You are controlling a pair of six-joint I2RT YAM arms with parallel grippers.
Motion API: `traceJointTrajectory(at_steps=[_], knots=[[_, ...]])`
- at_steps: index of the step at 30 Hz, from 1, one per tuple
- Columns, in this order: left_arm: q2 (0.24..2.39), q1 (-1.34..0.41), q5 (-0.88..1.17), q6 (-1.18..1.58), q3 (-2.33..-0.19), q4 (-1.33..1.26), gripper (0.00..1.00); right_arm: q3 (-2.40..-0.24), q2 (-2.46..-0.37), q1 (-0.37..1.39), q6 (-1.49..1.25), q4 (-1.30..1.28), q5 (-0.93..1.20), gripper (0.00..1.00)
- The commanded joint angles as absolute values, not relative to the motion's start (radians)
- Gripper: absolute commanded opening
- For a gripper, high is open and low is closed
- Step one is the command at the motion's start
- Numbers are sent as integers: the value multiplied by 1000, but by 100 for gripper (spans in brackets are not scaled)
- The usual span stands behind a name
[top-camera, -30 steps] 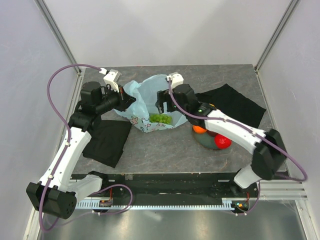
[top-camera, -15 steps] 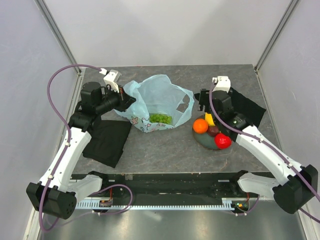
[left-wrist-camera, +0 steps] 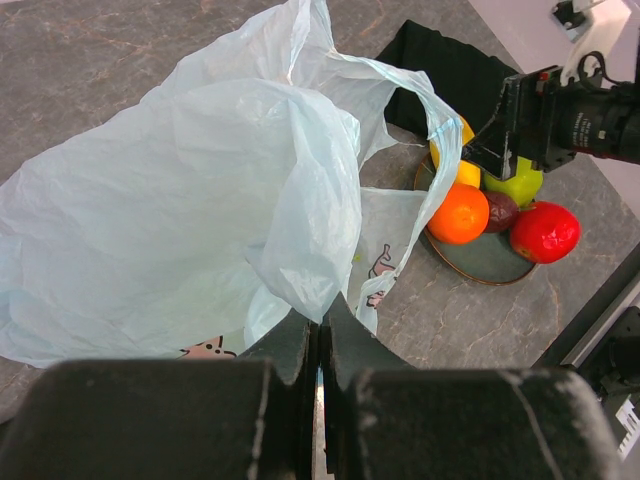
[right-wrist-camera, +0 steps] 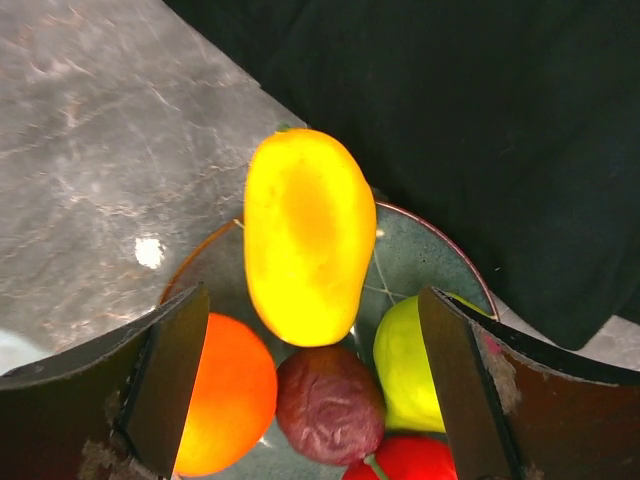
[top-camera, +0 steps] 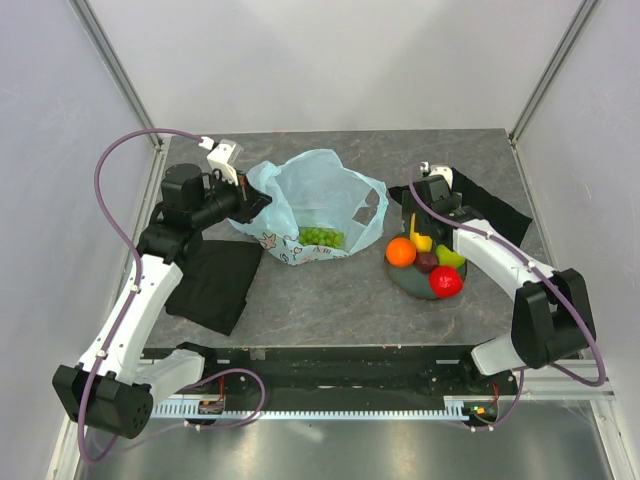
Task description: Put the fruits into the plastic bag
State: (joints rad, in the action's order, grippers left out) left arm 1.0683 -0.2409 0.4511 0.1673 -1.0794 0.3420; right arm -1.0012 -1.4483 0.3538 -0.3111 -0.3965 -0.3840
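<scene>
The light-blue plastic bag (top-camera: 315,205) lies at the table's back middle, with a green grape bunch (top-camera: 321,237) inside it. My left gripper (left-wrist-camera: 322,330) is shut on the bag's (left-wrist-camera: 200,190) thin edge and holds it up. On the plate (right-wrist-camera: 410,255) lie the yellow fruit (right-wrist-camera: 305,235), orange (right-wrist-camera: 225,395), dark purple fruit (right-wrist-camera: 330,400), green apple (right-wrist-camera: 410,365) and red apple (right-wrist-camera: 405,458). My right gripper (right-wrist-camera: 315,385) hangs open just over them. Its fingers straddle the yellow and purple fruits and grip nothing.
One black cloth (top-camera: 215,280) lies at the front left under my left arm. Another black cloth (top-camera: 480,215) lies behind the plate (top-camera: 410,283) at the right. Cage posts stand at the table's back corners.
My right arm swung from the bag's mouth rightward and now hangs over the plate of fruits. The left gripper and the bag stayed put.
</scene>
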Motion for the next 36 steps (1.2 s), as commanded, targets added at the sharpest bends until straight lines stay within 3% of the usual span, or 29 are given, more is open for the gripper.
traceJointTrajectory(at_steps=[1,10,30,36], knots=[[1057,-241,465,175,-1081,307,2,-1022,-1471,327,-321,-350,-284,91],[1058,-241,468,175,-1081,308,2,-1014,-1548,302,-325,-307,-276,82],[1058,-241,476,178,-1080,307,2,-1035,-1655,287,-347,-298,-301,75],[1057,-241,471,176,-1081,307,2,-1026,-1638,285,-345,-293,-318,56]])
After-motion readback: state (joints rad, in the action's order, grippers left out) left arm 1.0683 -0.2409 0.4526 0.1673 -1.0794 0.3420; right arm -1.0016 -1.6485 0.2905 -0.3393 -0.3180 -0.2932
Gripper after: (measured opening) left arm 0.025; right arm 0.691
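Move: The yellow mango lies about 7 cm below the right hand, some 2 cm ahead and neither left nor right. The orange is roughly 3 cm back and 5 cm left of that hand, the dark red fruit 6 cm back and 1 cm right, the green fruit 4 cm back and 7 cm right, all about 8 cm down. From the left hand the mango is some 38 cm right, 6 cm ahead and 24 cm below. Over the yellow mango at the far side of the bowl the right hand comes down about 6.5 cm, easing a centimetre or so forward and tipping its fingers slightly further down, until they straddle the fruit. They narrow by about a quarter on the way and begin to pinch its two sides. The left hand stays still, keeping hold of the bag's rim. ##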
